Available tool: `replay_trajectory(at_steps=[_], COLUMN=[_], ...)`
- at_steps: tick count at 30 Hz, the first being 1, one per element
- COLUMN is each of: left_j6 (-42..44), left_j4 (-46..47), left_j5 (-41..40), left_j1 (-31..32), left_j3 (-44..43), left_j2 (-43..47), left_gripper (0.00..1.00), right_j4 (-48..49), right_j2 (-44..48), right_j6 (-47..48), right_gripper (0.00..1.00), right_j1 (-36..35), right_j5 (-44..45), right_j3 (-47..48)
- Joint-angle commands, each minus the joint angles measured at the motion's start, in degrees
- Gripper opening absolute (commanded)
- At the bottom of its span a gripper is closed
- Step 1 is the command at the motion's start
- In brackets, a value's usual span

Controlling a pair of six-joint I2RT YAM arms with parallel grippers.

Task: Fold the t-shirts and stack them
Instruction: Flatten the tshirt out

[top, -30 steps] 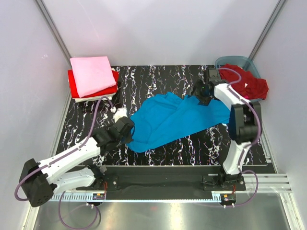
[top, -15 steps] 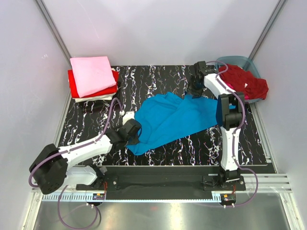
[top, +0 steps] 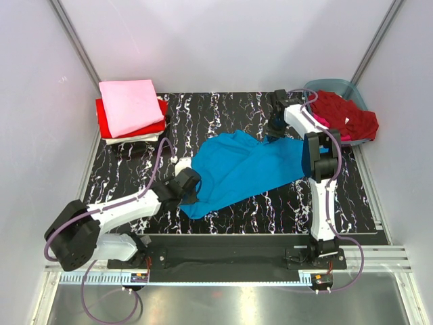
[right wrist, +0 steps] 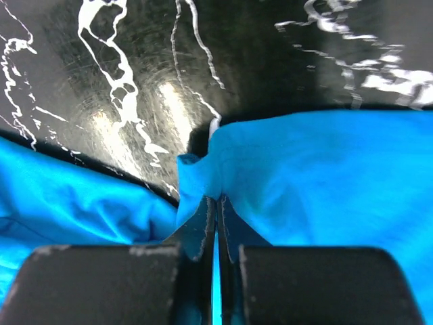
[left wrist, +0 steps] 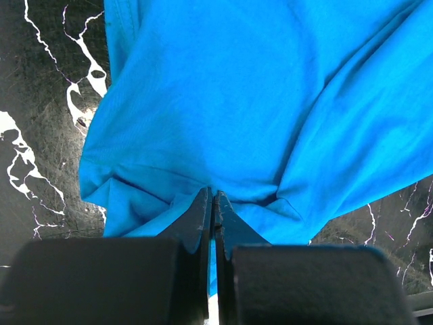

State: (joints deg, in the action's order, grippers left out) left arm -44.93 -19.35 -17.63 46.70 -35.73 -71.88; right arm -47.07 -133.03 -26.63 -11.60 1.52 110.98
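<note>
A turquoise blue t-shirt [top: 243, 169] lies crumpled across the middle of the black marbled table [top: 223, 108]. My left gripper [top: 192, 188] is shut on its near-left edge; in the left wrist view the gripper [left wrist: 213, 196] pinches a fold of that blue cloth [left wrist: 257, 101]. At the shirt's far-right edge my right gripper [top: 271, 133] is shut on the cloth, seen pinched by the gripper [right wrist: 216, 200] in the right wrist view, with the blue shirt [right wrist: 325, 176] bunched around the tips. A folded stack sits far left: pale pink t-shirt [top: 130, 106] on a bright red one [top: 103, 118] and a white one [top: 135, 139].
A grey-blue translucent tub [top: 325, 87] stands at the far right corner, heaped with a dark red t-shirt [top: 342, 115] and a sliver of magenta cloth [top: 346, 137]. Pale walls close in the table on three sides. A rail [top: 223, 257] carries both arm bases along the near edge.
My right gripper moved down to the blue shirt's far edge and shut on it. The left gripper slid right along the near edge, still holding cloth.
</note>
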Motion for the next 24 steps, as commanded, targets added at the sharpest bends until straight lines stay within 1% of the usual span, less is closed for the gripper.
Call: replay_trajectory(at_steps=[1,3,5,6,8,9,10,11,12,13,14,15,17,18,19,20,21,22,24], left_j6=[0.0,-0.2,-0.6,-0.8,-1.6,-1.8,-2.0,-2.4,-2.7,-2.9,-3.2,-3.3,-3.6,-3.8,-3.9,-4.5,-5.0,-5.5,-7.1], left_j4=[3.3,3.4,3.5,3.7,3.9,4.1,4.8,4.9,5.0,5.1,5.1,5.0,4.8,4.4,2.9,2.0,0.0,-0.9,-1.6], left_j5=[-0.3,-0.6,-1.1,-1.3,-2.4,-2.7,-2.9,-3.4,-3.6,-4.0,-4.3,-4.4,-5.3,-5.6,-6.6,-7.3,-8.2,-9.7,-10.7], left_j1=[0.1,0.1,0.1,0.1,0.1,0.1,0.1,0.1,0.1,0.1,0.1,0.1,0.1,0.0,0.0,0.0,0.0,0.0,0.0], left_j3=[-0.8,-0.3,0.1,0.8,1.8,3.1,3.9,4.4,5.5,5.8,6.6,6.8,7.1,6.9,6.6,6.0,5.8,6.0,6.8], left_j2=[0.1,0.6,1.8,2.5,5.3,6.6,8.9,10.1,11.1,12.9,13.7,14.6,15.4,15.9,16.2,16.6,17.6,18.2,20.2], left_gripper=[0.00,0.00,0.00,0.00,0.00,0.00,0.00,0.00,0.00,0.00,0.00,0.00,0.00,0.00,0.00,0.00,0.00,0.00,0.00], right_j4=[-5.6,-7.1,-8.9,-9.4,-10.8,-11.3,-11.6,-10.9,-9.5,-6.8,-5.6,-2.1,0.7,1.6,1.3,0.6,0.7,1.2,-0.6], right_j2=[6.4,8.6,13.1,17.0,21.5,26.7,29.9,33.7,41.7,46.3,50.8,59.7,68.6,75.6,78.6,81.2,85.7,87.4,89.7], right_j6=[0.9,1.0,0.6,0.4,0.2,-0.1,-0.4,-1.7,-2.4,-4.8,-6.4,-8.3,-13.3,-15.3,-18.6,-20.7,-22.4,-23.2,-23.6], right_gripper=[0.00,0.00,0.00,0.00,0.00,0.00,0.00,0.00,0.00,0.00,0.00,0.00,0.00,0.29,0.52,0.70,0.91,0.99,1.00], right_j1=[-0.4,-0.4,-0.4,-0.4,-0.4,-0.4,-0.4,-0.4,-0.4,-0.4,-0.4,-0.4,-0.4,-0.4,-0.4,-0.4,-0.4,-0.3,-0.3], right_j5=[6.5,7.4,8.6,8.7,8.8,8.9,8.9,8.9,8.9,9.6,10.3,11.0,10.3,10.0,9.5,9.9,10.1,9.5,12.0], right_j3=[5.8,7.1,8.5,8.8,9.1,8.8,6.2,3.3,-0.5,-9.8,-15.2,-27.0,-39.1,-49.4,-53.9,-57.7,-63.9,-65.7,-65.6])
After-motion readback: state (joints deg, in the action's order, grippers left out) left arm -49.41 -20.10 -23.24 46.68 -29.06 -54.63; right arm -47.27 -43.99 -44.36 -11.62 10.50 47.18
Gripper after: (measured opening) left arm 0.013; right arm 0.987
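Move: The right hand already pinches the t-shirt's far edge, just above the table. The bare patch it is taken towards lies about 25 cm back and 9 cm to its right; the t-shirt's middle is some 12 cm back and 10 cm left, and the laundry bin roughly 26 cm right and 6 cm farther out. The left hand still holds the t-shirt's near-left corner, with its middle about 12 cm ahead and 18 cm right, slightly below. Up first, almost straight to nearly 30 cm, the right hand carries the pinched far edge, then sweeps quickly back about 26 cm and a little right over the near-right side. It sinks again as its fingers spring wide and let the cloth go. The left hand keeps its shut grip on the near-left corner, easing up a few centimetres and slightly left. ##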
